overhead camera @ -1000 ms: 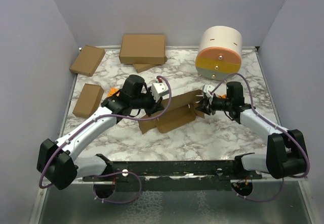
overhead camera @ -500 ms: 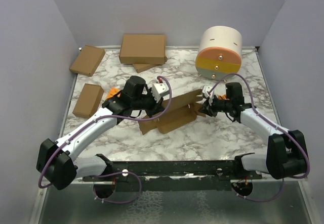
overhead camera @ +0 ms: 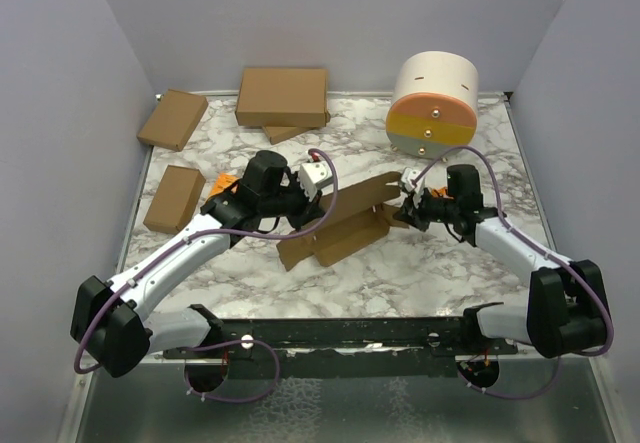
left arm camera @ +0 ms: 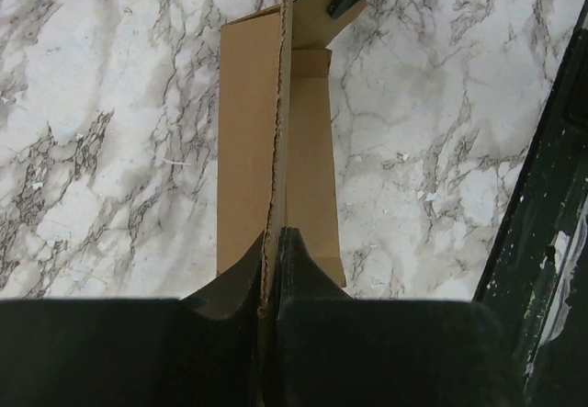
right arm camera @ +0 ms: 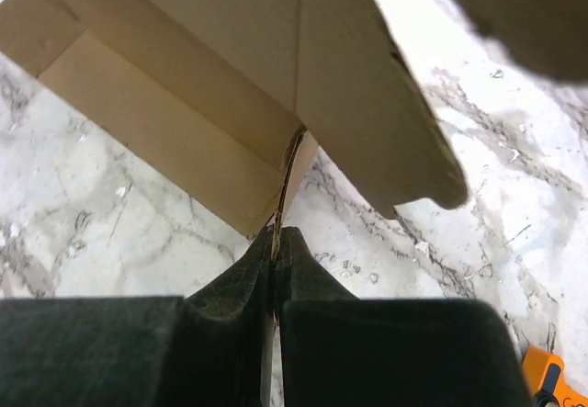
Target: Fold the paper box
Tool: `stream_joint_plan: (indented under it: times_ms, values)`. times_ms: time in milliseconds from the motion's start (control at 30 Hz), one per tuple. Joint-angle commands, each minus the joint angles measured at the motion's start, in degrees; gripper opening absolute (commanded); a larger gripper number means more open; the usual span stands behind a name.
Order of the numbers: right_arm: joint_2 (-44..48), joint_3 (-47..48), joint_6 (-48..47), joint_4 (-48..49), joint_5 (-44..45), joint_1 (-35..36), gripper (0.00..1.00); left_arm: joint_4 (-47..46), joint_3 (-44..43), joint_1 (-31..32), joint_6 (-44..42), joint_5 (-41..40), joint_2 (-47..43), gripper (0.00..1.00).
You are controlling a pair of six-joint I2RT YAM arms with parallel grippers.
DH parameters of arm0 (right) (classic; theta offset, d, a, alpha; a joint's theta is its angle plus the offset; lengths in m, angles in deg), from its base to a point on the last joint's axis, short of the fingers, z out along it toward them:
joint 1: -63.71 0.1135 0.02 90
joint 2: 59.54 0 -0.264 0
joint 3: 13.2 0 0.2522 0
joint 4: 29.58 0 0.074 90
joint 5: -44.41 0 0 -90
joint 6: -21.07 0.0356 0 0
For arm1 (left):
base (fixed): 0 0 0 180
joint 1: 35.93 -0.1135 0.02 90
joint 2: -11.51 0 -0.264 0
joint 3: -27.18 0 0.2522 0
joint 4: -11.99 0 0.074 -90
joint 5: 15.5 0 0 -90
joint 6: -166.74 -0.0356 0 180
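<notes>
The paper box (overhead camera: 345, 225) is a plain brown die-cut sheet, partly folded, held up off the marble between the two arms. One long panel stands on edge in the left wrist view, where the paper box (left arm camera: 248, 150) runs away from the camera. My left gripper (overhead camera: 304, 210) is shut on the sheet's left end, the jaws pinching the upright cardboard edge (left arm camera: 269, 269). My right gripper (overhead camera: 403, 206) is shut on a thin flap at the right end, seen as the paper box (right arm camera: 230, 76) with its flap edge pinched at the fingertips (right arm camera: 280, 242).
Four closed brown cartons lie at the back left: a small one (overhead camera: 174, 198), another (overhead camera: 173, 119) and a wider one (overhead camera: 282, 97) with one more tucked under it. A white drum with orange and grey bands (overhead camera: 433, 103) stands back right. Grey walls (overhead camera: 60, 113) enclose the table.
The right gripper has closed on the flap at the sheet's right end. The left gripper has kept its grip and place.
</notes>
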Motion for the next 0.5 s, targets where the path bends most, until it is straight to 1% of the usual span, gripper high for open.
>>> stream_joint_plan:
  times_ms: [0, 67, 133, 200, 267, 367, 467]
  values:
    - [-1.5, -2.8, 6.1, 15.4, -2.1, 0.5, 0.01, 0.4, -0.4, 0.4, -3.0, -5.3, -0.8, 0.0]
    - [-2.9, -3.9, 9.4, 22.3, -2.6, 0.5, 0.01, 0.7, -0.9, 0.4, -4.6, -7.0, -1.0, 0.0]
    - [-4.6, -5.7, 13.0, 32.3, -2.7, 1.0, 0.01, 0.8, -1.1, 0.2, -6.4, -8.5, -1.1, 0.0]
    - [-5.6, -6.3, 13.2, 37.6, 0.2, 2.8, 0.01, 1.0, -1.4, 0.0, -8.2, -10.2, -1.2, 0.0]
    - [-6.6, -7.0, 15.7, 43.8, 1.8, 3.7, 0.01, 1.2, -1.6, -0.4, -10.1, -11.8, -1.2, 0.0]
    - [-8.5, -6.1, 17.2, 47.9, 5.9, 6.7, 0.01, 0.9, -1.6, -1.2, -13.0, -13.8, -1.0, 0.0]
    - [-10.9, -6.5, 16.3, 52.2, 10.8, 11.2, 0.01, 0.3, -1.5, -2.2, -14.3, -14.3, -0.1, 0.0]
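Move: Both hands already grip the half-folded paper box. Its middle lies about 9 cm to the right of the left hand, level with it fore and aft and some 8 cm lower; the large cardboard box stands roughly 34 cm ahead and 6 cm to the left of that hand. From the right hand the paper box's middle is about 13 cm left, 2 cm back and slightly below, with the orange cutter 3 cm ahead and 11 cm right, and the round drum some 24 cm ahead and 8 cm right. With shut fingers still pinching the cardboard, the left on the upright panel's edge and the right on the end flap, both hands carry the paper box forward and to the left, farther out over the marble, the left going about 4 cm and the right nearer 6 cm, picking up speed as they go. Each wrist rolls some 15 degrees on the way so that the hand's far side comes up, the right's fingertips lifting too, while the height hardly changes. ##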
